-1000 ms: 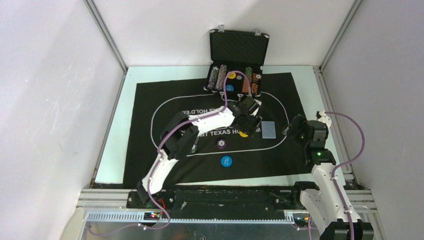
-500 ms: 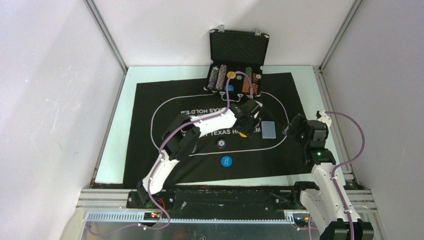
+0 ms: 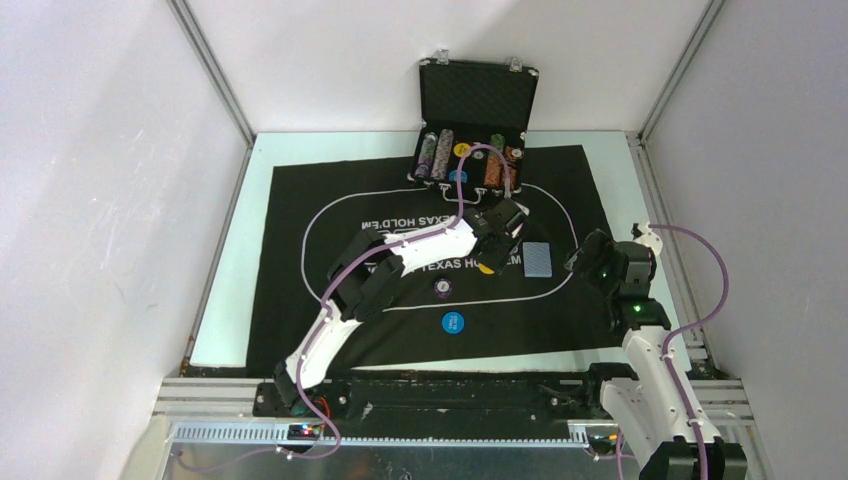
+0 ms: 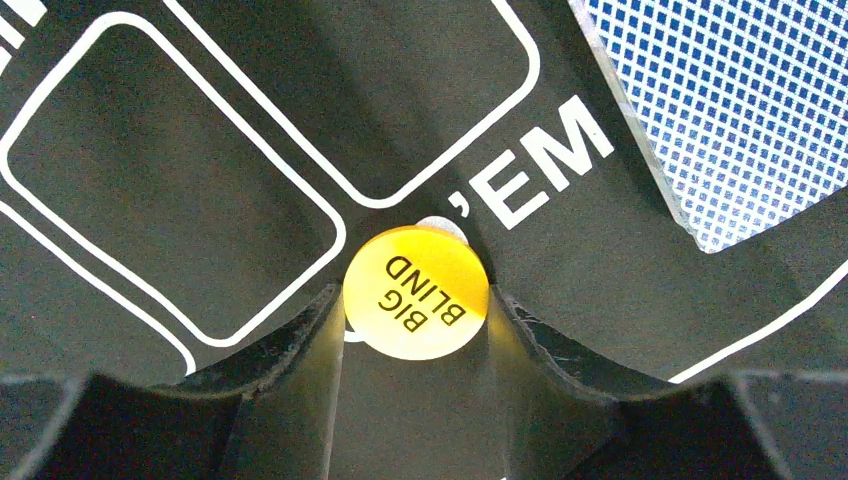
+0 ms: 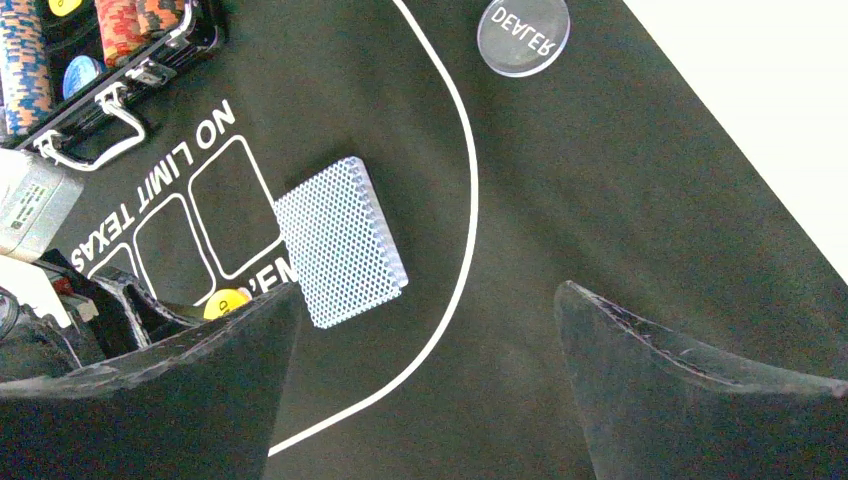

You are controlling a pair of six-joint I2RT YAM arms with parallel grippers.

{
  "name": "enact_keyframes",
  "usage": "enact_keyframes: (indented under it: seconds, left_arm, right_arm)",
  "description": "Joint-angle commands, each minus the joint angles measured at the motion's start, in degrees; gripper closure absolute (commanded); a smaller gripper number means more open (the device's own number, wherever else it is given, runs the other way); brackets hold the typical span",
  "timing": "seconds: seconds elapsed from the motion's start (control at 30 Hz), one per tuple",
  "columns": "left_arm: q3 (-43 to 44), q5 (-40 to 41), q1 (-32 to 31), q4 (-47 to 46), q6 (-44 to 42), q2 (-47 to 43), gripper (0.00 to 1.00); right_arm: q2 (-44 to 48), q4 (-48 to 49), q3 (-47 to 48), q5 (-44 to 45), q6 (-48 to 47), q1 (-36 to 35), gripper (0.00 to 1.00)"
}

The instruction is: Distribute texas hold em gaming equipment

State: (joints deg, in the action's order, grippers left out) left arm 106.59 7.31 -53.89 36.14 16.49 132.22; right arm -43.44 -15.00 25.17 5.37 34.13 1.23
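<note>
A yellow round button marked BIG BLIND [image 4: 415, 292] lies on the black felt mat [image 3: 300, 200], beside a blue-backed stack of cards [image 3: 537, 260]. My left gripper [image 4: 415, 300] is down over the yellow button [image 3: 487, 268], its two fingers touching the button's left and right edges. A purple chip [image 3: 442, 289] and a blue chip [image 3: 453, 322] lie nearer the arms. My right gripper [image 5: 428, 290] hovers open to the right of the cards [image 5: 340, 240], nothing between its fingers. A clear DEALER button [image 5: 523, 37] rests at the mat's right.
The black hard case [image 3: 477, 95] stands open at the back of the mat, rows of chips [image 3: 470, 160] in its tray. White walls and metal frame rails close in the table on three sides.
My left gripper's jaws have narrowed until they meet the yellow button's sides; the arm shifted slightly. The right arm has stayed still.
</note>
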Motion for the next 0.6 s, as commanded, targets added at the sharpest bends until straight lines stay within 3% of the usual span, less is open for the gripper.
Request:
enact_keyframes:
  seconds: [0.0, 0.3, 0.47, 0.57]
  left_arm:
    - [0.1, -2.1, -0.7, 0.5, 0.6, 2.4, 0.59]
    - [-7.9, 1.4, 3.8, -5.1, 4.0, -12.7, 0.73]
    - [-24.2, 5.4, 12.3, -11.6, 8.8, -29.2, 0.79]
    - [-34.9, 8.2, 20.9, -13.1, 11.7, -38.6, 0.80]
  right_arm:
    - [0.4, 2.2, 0.0, 0.7, 0.4, 0.2, 0.00]
    - [1.1, 1.6, 0.0, 1.2, 0.1, 0.2, 0.00]
    - [1.6, 1.6, -0.1, 1.2, 0.0, 0.4, 0.00]
    - [1.3, 1.7, -0.2, 1.2, 0.1, 0.4, 0.00]
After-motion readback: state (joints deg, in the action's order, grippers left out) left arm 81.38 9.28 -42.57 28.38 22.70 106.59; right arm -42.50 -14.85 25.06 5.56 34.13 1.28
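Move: The left hand already has the yellow Big Blind chip between its fingers at mat level. The left end of the oval line, where it seems headed, lies about 40 cm to its left and 4 cm ahead. The row of card frames is centred some 11 cm left and 6 cm ahead; the purple chips sit 10 cm left, 5 cm back; the card deck 11 cm right, 1 cm ahead. From the right hand, the Big Blind chip lies roughly 22 cm left, 3 cm ahead and 10 cm below. Leftward and up, slowly at first and then quickening, the left hand carries the pinched Big Blind chip off the mat, away from the card deck and over the printed card frames: about 12 cm left, 7 cm up, and near the end slightly forward. The wrist swings counter-clockwise by some 20 degrees while the fingers keep their hold. ##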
